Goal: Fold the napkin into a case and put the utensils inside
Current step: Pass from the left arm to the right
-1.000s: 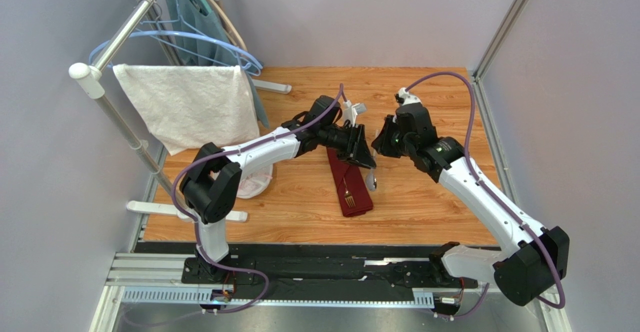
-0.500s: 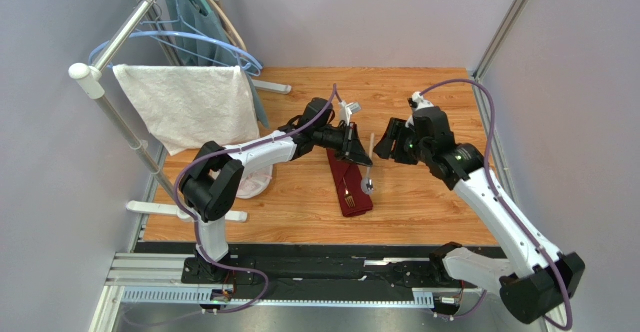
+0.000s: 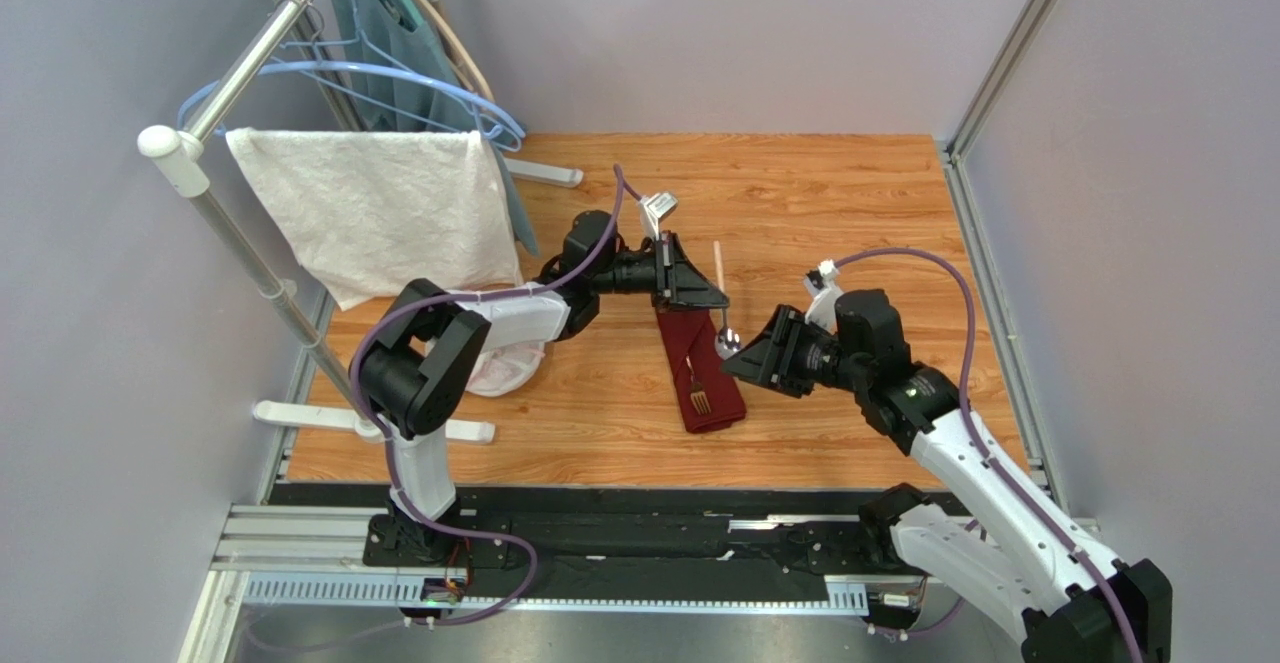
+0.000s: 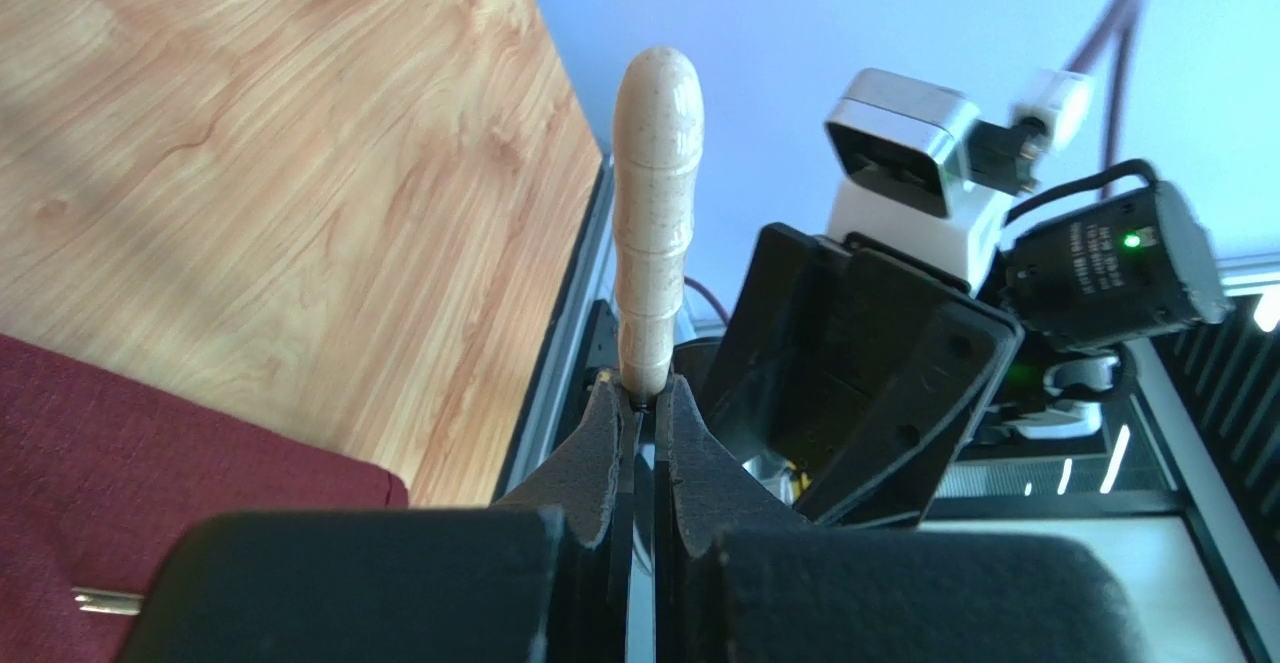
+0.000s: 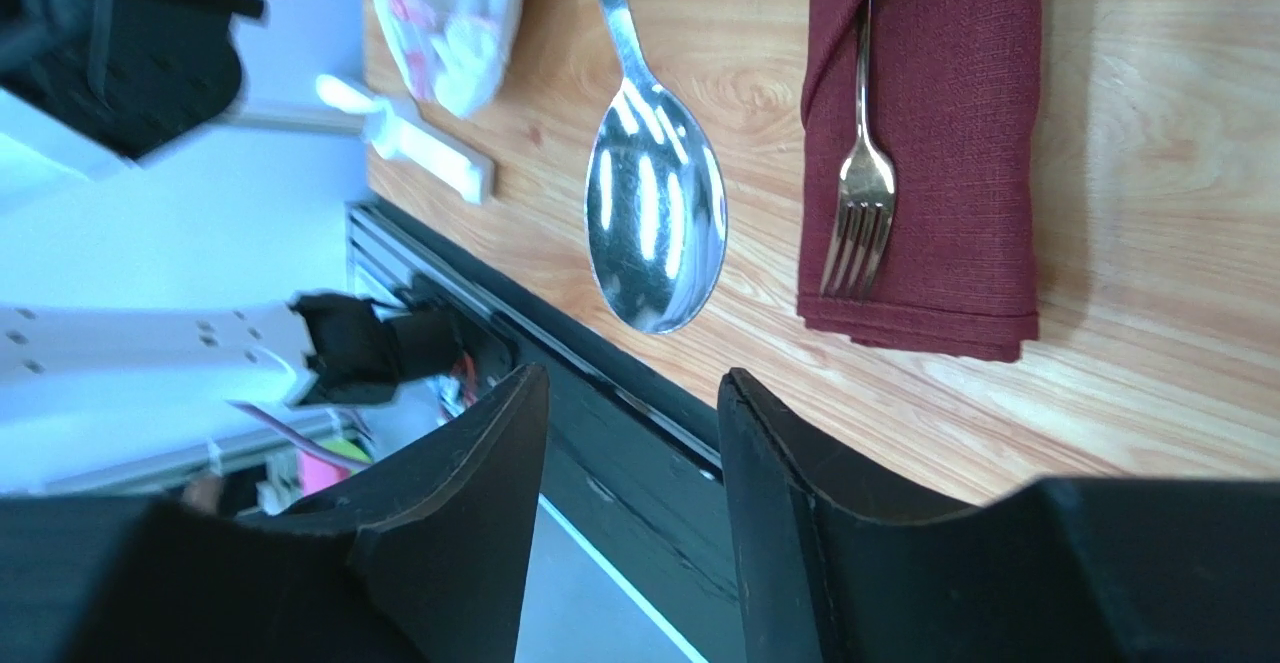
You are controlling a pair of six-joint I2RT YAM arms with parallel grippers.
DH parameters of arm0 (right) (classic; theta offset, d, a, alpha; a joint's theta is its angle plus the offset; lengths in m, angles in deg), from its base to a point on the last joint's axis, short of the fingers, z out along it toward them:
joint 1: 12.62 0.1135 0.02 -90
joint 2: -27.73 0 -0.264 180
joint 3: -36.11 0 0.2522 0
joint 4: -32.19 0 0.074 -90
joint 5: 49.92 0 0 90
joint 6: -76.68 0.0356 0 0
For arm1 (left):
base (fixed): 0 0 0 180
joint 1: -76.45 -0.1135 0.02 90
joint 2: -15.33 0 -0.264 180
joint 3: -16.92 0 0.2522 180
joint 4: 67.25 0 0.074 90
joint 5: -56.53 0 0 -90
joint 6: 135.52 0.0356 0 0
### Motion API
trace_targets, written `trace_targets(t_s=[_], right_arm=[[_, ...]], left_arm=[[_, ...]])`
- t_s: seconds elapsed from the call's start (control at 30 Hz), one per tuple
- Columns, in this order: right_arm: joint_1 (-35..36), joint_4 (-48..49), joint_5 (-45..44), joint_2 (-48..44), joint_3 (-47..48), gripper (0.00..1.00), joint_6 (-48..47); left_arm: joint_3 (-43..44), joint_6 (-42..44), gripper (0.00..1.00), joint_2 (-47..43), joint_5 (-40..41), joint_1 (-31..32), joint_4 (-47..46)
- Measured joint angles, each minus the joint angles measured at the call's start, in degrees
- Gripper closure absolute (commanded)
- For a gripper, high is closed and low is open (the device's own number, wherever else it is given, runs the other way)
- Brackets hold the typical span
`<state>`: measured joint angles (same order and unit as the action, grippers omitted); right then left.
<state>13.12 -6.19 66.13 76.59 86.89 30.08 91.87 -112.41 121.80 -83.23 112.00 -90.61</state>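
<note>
The napkin lies folded as a narrow maroon case point(image 3: 703, 378) point(image 5: 947, 108) on the wooden table, and the fork point(image 3: 697, 390) point(image 5: 860, 198) rests in it with its tines toward the near end. My left gripper point(image 3: 721, 308) point(image 4: 643, 393) is shut on the spoon point(image 3: 727, 342) at the neck. The tan handle point(image 4: 657, 213) sticks up past the fingertips, and the shiny bowl point(image 5: 655, 206) hangs just right of the case. My right gripper point(image 3: 739, 363) point(image 5: 631, 386) is open and holds nothing, a little nearer than the spoon's bowl.
A white towel point(image 3: 376, 213) hangs on a metal rack at the left, with blue hangers point(image 3: 421, 86) behind it. A white pouch point(image 3: 504, 366) lies by the left arm. The rack's white foot point(image 3: 376, 423) sits near the table's front edge point(image 3: 631, 486).
The spoon passed from hand to hand: my left gripper shut on it and my right gripper opened and drew back toward the near edge. The left arm pulled the spoon slightly left.
</note>
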Motion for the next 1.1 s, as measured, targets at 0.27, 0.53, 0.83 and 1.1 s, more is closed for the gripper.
trace_targets(t_s=[0.27,0.53,0.83,1.1], right_arm=[[-0.2,7.7,-4.4,-5.9,-6.6,0.59,12.5],[-0.8,12.1,-5.1,-5.2,-8.2,0.69,17.7],[-1.3,16.0,-5.0,-4.0,-8.3,1.0,20.0],[-1.5,11.8,-5.0,-8.2,-11.8,1.0,20.9]], left_arm=[[-4.4,-6.3,1.0,-0.1,1.4,0.1,-11.7],[-5.7,-8.7,1.0,-0.1,2.3,0.2,-16.8],[-6.6,-9.9,0.62,-0.1,2.5,0.8,-18.5],[-1.9,2.6,0.51,-2.3,4.5,-1.8,5.8]])
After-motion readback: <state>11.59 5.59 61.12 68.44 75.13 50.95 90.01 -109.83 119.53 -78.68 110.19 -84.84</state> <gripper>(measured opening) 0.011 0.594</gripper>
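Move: The spoon is still pinched by the neck in my left hand, its bowl about 5 cm back towards me and 2 cm below that hand. From my open right hand the bowl lies some 4 cm ahead, about 1 cm to the left and level. The folded napkin lies roughly 18 cm beneath my left hand, 1 cm back and 1 cm left; the fork on it is about 4 cm back and 2 cm left of my left hand. I ease my right hand forward about 3 cm and a little up, rolling and turning it clockwise towards the spoon, then shut its fingers on the bowl while my left hand lifts some 1.5 cm and holds. Once the right grip is closed, I open my left fingers off the neck and slide that hand forward and down, while the right draws back and down about 2 cm with the spoon. ##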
